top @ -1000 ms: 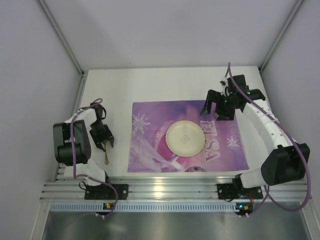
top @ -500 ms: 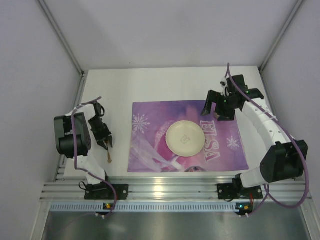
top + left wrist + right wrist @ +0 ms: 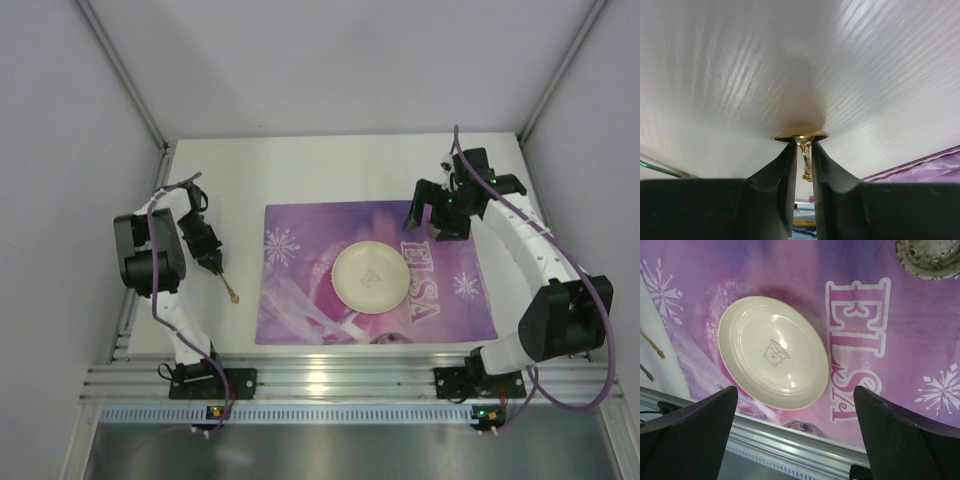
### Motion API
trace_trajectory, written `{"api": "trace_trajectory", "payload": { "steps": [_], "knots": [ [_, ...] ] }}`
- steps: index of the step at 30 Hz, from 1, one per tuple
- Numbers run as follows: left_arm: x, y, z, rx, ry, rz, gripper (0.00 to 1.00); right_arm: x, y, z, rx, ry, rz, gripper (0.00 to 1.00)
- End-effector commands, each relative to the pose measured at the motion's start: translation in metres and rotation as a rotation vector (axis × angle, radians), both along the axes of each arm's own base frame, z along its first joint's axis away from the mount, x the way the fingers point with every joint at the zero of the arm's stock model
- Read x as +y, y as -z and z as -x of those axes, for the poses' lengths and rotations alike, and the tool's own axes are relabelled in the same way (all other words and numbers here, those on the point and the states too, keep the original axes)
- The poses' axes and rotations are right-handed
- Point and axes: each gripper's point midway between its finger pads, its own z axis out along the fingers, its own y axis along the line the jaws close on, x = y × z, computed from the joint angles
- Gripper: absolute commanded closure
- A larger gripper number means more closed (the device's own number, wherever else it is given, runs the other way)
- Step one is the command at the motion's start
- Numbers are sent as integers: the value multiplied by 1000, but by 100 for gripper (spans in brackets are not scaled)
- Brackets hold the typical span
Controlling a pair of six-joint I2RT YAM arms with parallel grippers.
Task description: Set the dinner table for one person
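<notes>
The dinner table (image 3: 330,165) is a white top with a purple "ELSA" placemat (image 3: 300,290) on it. A cream plate (image 3: 369,277) (image 3: 772,352) sits in the mat's middle. My left gripper (image 3: 212,264) (image 3: 802,145) is left of the mat, shut on the thin handle of a gold spoon (image 3: 228,289) (image 3: 805,161). The spoon's far end points down toward the mat's left edge. My right gripper (image 3: 437,222) (image 3: 795,390) hovers open above the mat's far right part, holding nothing.
A grey speckled bowl (image 3: 932,257) stands on the mat's far right, under my right wrist. A ribbed aluminium rail (image 3: 340,375) runs along the near edge. Grey walls close in the left, right and back sides.
My left gripper has closed on the gold spoon and drawn back from the near edge. The spoon has swung toward the placemat. The right arm is still.
</notes>
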Motion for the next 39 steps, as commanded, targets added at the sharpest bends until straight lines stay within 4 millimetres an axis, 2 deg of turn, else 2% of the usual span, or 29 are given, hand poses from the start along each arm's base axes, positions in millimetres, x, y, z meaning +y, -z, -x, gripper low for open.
{"api": "trace_trajectory", "payload": {
  "steps": [1,3,7,9,10,11,12,14,15,17,18,19,20,21,23,24,25,26,28,29,31,32,34,35,36,37,39],
  "knots": [
    [37,23,-99,-336,18,-185,78,-2,-14,-11,-49,11,4,0],
    [34,27,-102,-338,38,-182,82,-3,-15,-11,-51,12,4,0],
    [23,29,-100,-363,50,-153,83,-3,-17,-9,-58,16,6,0],
    [14,33,-92,-362,65,-144,85,-4,-16,-8,-56,20,7,0],
    [12,28,-96,-389,69,-148,95,-4,-18,-8,-60,23,6,0],
    [9,29,-93,-390,75,-149,100,-4,-17,-7,-58,23,6,0],
    [5,29,-92,-390,83,-148,100,-4,-16,-5,-55,23,5,0],
    [-1,16,-97,-425,91,-144,100,-5,-17,-4,-59,25,5,0],
    [-3,1,-104,-468,92,-150,100,-5,-19,-3,-65,25,4,0],
    [-21,-18,-110,-508,120,-103,100,-6,-23,-3,-79,29,3,0],
    [-27,-40,-120,-559,131,-102,100,-5,-25,-3,-85,26,2,0],
    [-31,-51,-123,-576,140,-114,100,-5,-29,-3,-93,30,-2,0],
    [-42,-67,-127,-603,146,-105,100,-5,-34,-4,-106,32,-7,0],
    [-44,-86,-131,-647,136,-101,100,-4,-39,-4,-123,34,-13,0],
    [-83,-110,-134,-707,162,-42,100,-3,-47,-4,-138,38,-26,0],
    [-96,-128,-137,-748,174,-23,100,-3,-53,-3,-155,41,-33,0],
    [-111,-135,-136,-753,183,-7,100,-3,-56,-2,-159,47,-41,0],
    [-139,-141,-132,-763,237,7,100,-2,-59,-1,-167,47,-44,0],
    [-169,-159,-134,-792,271,33,100,-3,-66,1,-185,55,-54,0],
    [-197,-172,-132,-823,310,63,100,-2,-67,2,-188,53,-54,0],
    [-222,-178,-130,-824,303,106,100,-4,-73,5,-202,59,-53,0],
    [-247,-186,-127,-837,331,150,100,-7,-75,7,-201,69,-47,0],
    [-277,-192,-121,-831,332,218,100,-17,-81,10,-221,112,-17,0],
    [-306,-202,-113,-848,370,265,100,-23,-86,13,-222,137,2,0],
    [-324,-197,-110,-832,388,286,100,-30,-93,16,-242,166,12,0],
    [-354,-199,-97,-833,415,329,100,-39,-100,18,-255,214,36,0],
    [-387,-194,-90,-824,435,382,100,-50,-113,24,-289,267,47,0]
  ]
}}
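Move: The gold spoon is already between the left hand's parted fingers. Its middle lies about 2 cm back, 1 cm to the right and 1 cm below, with the handle trailing back and right. The fork lies some 11 cm left and 9 cm back. The plate is about 41 cm to the right and 3 cm back, with the cup some 18 cm right of it and 13 cm farther out. From the right hand, the spoon is about 57 cm left, 3 cm back and 17 cm lower. After edging forward a couple of centimetres at table height, the left fingers close on the spoon near its bowl. The hand then sweeps right about 33 cm while rising some 20 cm and reaching farther forward, swinging its fingers outward some 50 degrees and turning clockwise, towards the plate. The empty, open right hand backs upward about 7 cm and slightly right. ##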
